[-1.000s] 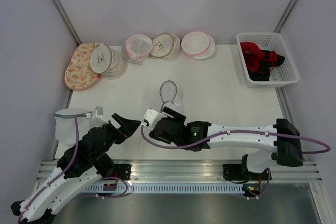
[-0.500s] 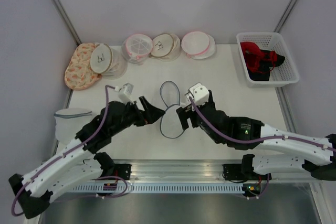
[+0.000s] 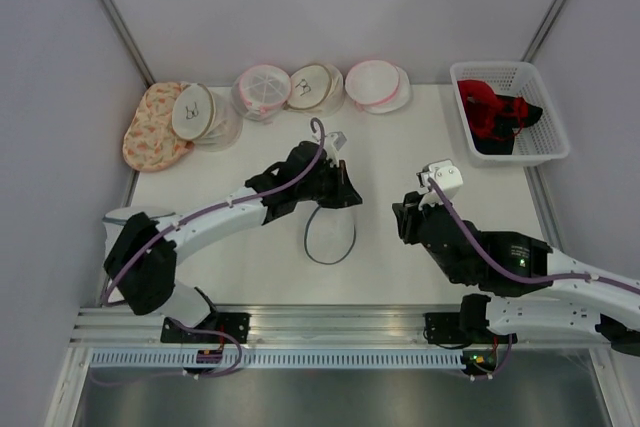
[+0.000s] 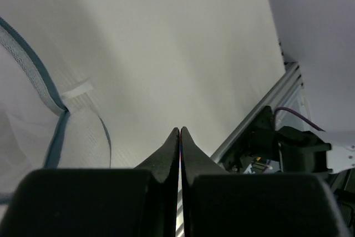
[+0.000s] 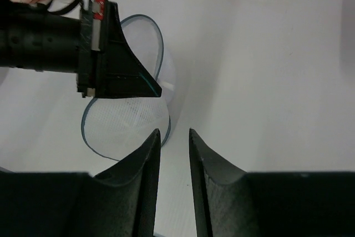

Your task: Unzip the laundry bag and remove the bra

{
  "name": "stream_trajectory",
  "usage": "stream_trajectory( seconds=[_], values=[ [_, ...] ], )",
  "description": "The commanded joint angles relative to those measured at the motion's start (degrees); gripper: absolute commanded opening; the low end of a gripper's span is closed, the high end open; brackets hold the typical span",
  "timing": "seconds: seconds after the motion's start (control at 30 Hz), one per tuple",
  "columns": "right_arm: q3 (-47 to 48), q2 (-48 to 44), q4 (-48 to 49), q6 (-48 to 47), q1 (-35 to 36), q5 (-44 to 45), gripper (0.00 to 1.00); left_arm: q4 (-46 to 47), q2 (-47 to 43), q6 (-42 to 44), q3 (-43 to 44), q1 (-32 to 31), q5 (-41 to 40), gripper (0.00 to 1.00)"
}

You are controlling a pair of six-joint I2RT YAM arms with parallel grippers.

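The laundry bag [image 3: 330, 232] is a white mesh pouch with a blue-grey rim, lying mid-table. It also shows in the left wrist view [image 4: 33, 109] and the right wrist view [image 5: 125, 117]. My left gripper [image 3: 348, 195] hangs over the bag's far half, shut with nothing between its fingers [image 4: 179, 131]. In the right wrist view the left gripper [image 5: 157, 90] points right above the mesh. My right gripper [image 3: 398, 222] is just right of the bag, jaws a little apart and empty [image 5: 174, 132]. A small white tab [image 4: 77, 89] sits on the bag's rim. The bra is hidden.
Several mesh laundry bags line the back edge, among them a floral one [image 3: 150, 132] and a pink-rimmed one [image 3: 378, 85]. A white basket [image 3: 545, 142] at the back right holds red and black garments [image 3: 492, 112]. Another white bag [image 3: 122, 219] lies at the left edge.
My left arm swung from the near left out over the bag and its gripper shut. My right arm pulled back to the right of the bag and its jaws narrowed.
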Motion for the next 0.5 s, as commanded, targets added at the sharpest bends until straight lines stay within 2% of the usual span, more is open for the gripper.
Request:
stream_trajectory(
  seconds=[0.0,0.1,0.2,0.37,0.47],
  values=[
    [0.6,-1.9,-4.5,3.7,-0.1,2.9,0.32,0.4,6.9,2.1,1.4,-0.2,-1.4,0.02],
    [0.1,-3.3,-5.5,4.4,-0.1,2.8,0.32,0.3,13.3,0.4,0.9,0.4,-3.4,0.02],
    [-0.3,-4.2,-6.6,4.9,-0.1,2.7,0.32,0.5,15.4,-1.3,-1.2,1.5,-5.5,0.02],
    [-1.7,-6.1,-7.4,5.4,-0.1,2.4,0.32,-0.6,11.8,-2.5,-8.3,6.5,-10.2,0.02],
    [-2.5,-6.8,-7.0,5.3,-0.1,1.8,0.32,-1.7,5.8,-3.6,-14.3,13.8,-11.6,0.02]
  ],
)
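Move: The open, empty laundry bag lies almost beneath the shut left hand: its middle is about 5 cm ahead, 3 cm left and 17 cm down, with its right-hand rim roughly under the fingertips. Another grey-trimmed bag lies about 50 cm to that hand's left and 4 cm back; the beige-rimmed bag stands some 37 cm ahead and 8 cm left. From the right hand, the open bag is about 12 cm ahead, 12 cm left and 26 cm down. The left arm, fingers already shut, drops fast by some 16 cm onto the right-hand side of the open laundry bag, near the join of its two rims, tipping the fingers steeper and turning the hand a little counter-clockwise (nearly 30 degrees in all). As the drop slows it swings about 8 cm left and slightly forward, closed fingertips against the bag and pushing it along the table, while the empty right hand, partly open, drifts some 3 cm right, away from the bag. ##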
